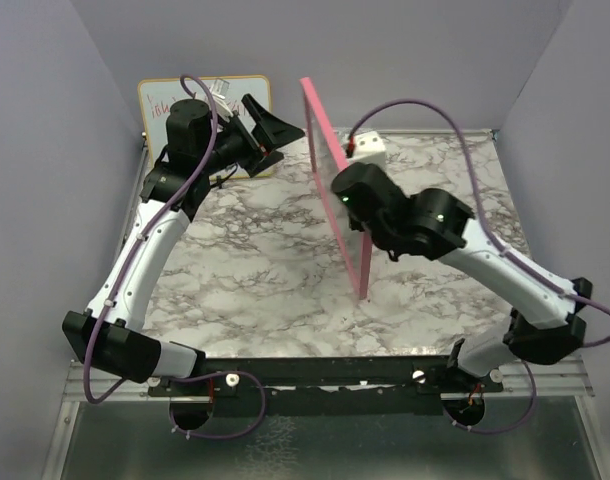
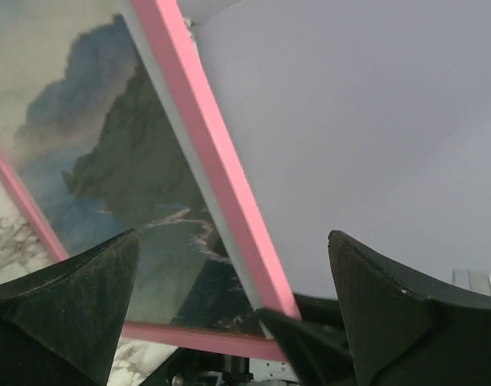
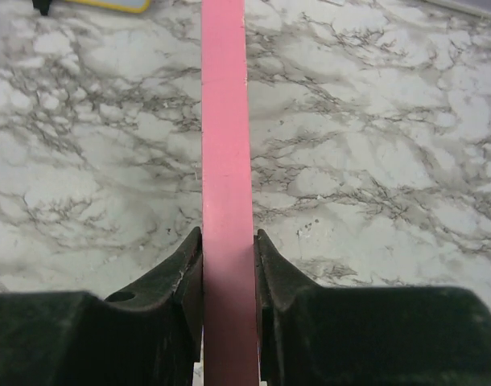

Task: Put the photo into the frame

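Observation:
The frame (image 1: 330, 170) stands upright on its long edge across the middle of the marble table, pink rim up. My right gripper (image 1: 351, 205) is shut on its top rim; in the right wrist view both fingers press the pink edge (image 3: 224, 121) of the frame, one on each side, at the right gripper (image 3: 228, 241). The photo (image 2: 125, 169), a sea coast with dark mountains, shows inside the frame (image 2: 205, 137) in the left wrist view. My left gripper (image 1: 278, 138) hangs wide open at the frame's far end, its fingers apart with nothing between them at the left gripper (image 2: 233, 241).
A yellow-edged whiteboard (image 1: 200, 95) with red writing lies at the back left, under the left arm. A small white camera (image 1: 370, 148) sits on the right arm's wrist, right of the frame. Grey walls close in the table on three sides.

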Controlling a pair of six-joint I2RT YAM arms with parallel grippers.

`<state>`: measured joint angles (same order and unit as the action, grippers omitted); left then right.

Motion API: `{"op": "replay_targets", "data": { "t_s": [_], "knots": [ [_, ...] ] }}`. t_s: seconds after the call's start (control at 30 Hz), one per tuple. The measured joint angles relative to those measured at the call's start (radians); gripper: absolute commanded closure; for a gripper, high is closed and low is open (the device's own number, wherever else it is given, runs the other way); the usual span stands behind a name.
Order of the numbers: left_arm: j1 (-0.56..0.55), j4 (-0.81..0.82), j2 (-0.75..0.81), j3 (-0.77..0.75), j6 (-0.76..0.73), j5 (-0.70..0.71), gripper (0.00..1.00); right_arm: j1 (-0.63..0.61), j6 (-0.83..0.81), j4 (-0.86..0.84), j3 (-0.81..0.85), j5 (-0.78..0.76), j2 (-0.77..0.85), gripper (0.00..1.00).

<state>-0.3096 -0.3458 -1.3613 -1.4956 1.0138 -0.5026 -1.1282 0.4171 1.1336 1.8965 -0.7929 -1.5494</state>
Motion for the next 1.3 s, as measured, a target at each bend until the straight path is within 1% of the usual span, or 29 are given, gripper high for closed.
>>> {"op": "replay_targets", "data": {
  "t_s": [0.1,0.2,0.3,0.4,0.5,0.6,0.77,0.97,1.0,1.03,1.07,1.13,1.3],
  "knots": [
    [0.015,0.005,-0.014,-0.052,-0.037,-0.020,0.01,0.106,0.009,-0.096,-0.128,0.076,0.142,0.99],
    [0.022,0.006,-0.015,-0.056,-0.061,-0.029,0.01,0.182,0.020,-0.167,-0.240,0.157,0.254,0.99],
    [0.027,0.006,-0.021,-0.037,-0.078,-0.031,0.01,0.242,0.045,-0.229,-0.344,0.234,0.336,0.99],
    [0.027,0.006,-0.023,0.013,-0.093,-0.030,0.01,0.280,0.106,-0.282,-0.453,0.295,0.393,0.99],
    [0.027,0.003,-0.029,0.074,-0.111,-0.029,0.01,0.304,0.177,-0.367,-0.550,0.324,0.446,0.99],
    [0.027,-0.013,-0.033,0.144,-0.141,-0.019,0.01,0.325,0.254,-0.437,-0.655,0.346,0.515,0.96],
    [0.033,-0.040,-0.039,0.249,-0.221,0.042,0.01,0.347,0.381,-0.512,-0.831,0.410,0.615,0.94],
    [0.050,-0.049,-0.117,0.355,-0.361,0.179,0.01,0.349,0.515,-0.604,-1.048,0.521,0.713,0.94],
    [0.053,-0.050,-0.149,0.375,-0.410,0.245,0.01,0.349,0.531,-0.622,-1.085,0.536,0.732,0.94],
    [0.053,-0.050,-0.149,0.375,-0.410,0.245,0.01,0.349,0.543,-0.638,-1.117,0.547,0.748,0.94],
    [0.055,-0.053,-0.190,0.399,-0.435,0.280,0.01,0.349,0.556,-0.658,-1.155,0.560,0.768,0.93],
    [0.062,-0.046,-0.214,0.427,-0.473,0.335,0.01,0.350,0.571,-0.693,-1.231,0.583,0.802,0.92],
    [0.097,0.013,-0.218,0.490,-0.534,0.365,0.01,0.357,0.594,-0.814,-1.424,0.659,0.857,0.82]
  ]
}}
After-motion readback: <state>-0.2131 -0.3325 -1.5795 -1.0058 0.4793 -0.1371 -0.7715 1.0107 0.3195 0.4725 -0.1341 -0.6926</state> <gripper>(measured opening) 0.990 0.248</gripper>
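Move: The right hand already grips the near end of the raised rim of the nearly upright frame, whose middle is about 13 cm ahead, 3 cm left and 14 cm below; the table spot it will cover is 4 cm ahead, 6 cm left and 33 cm down. From the open left hand, the frame's middle is 2 cm ahead, 6 cm right and 20 cm below; the whiteboard stands 10 cm ahead, 19 cm left, 28 cm lower. Laying the frame over, the right hand keeps its pinch, swings about 7 cm right, then lowers some 20 cm while drawing back a little, rolling some 50 degrees, left side up, and tipping fingers down. The left hand, still wide open, rises slightly, then drops steeply and swings left, rolling left side up, to come over the left rim. ##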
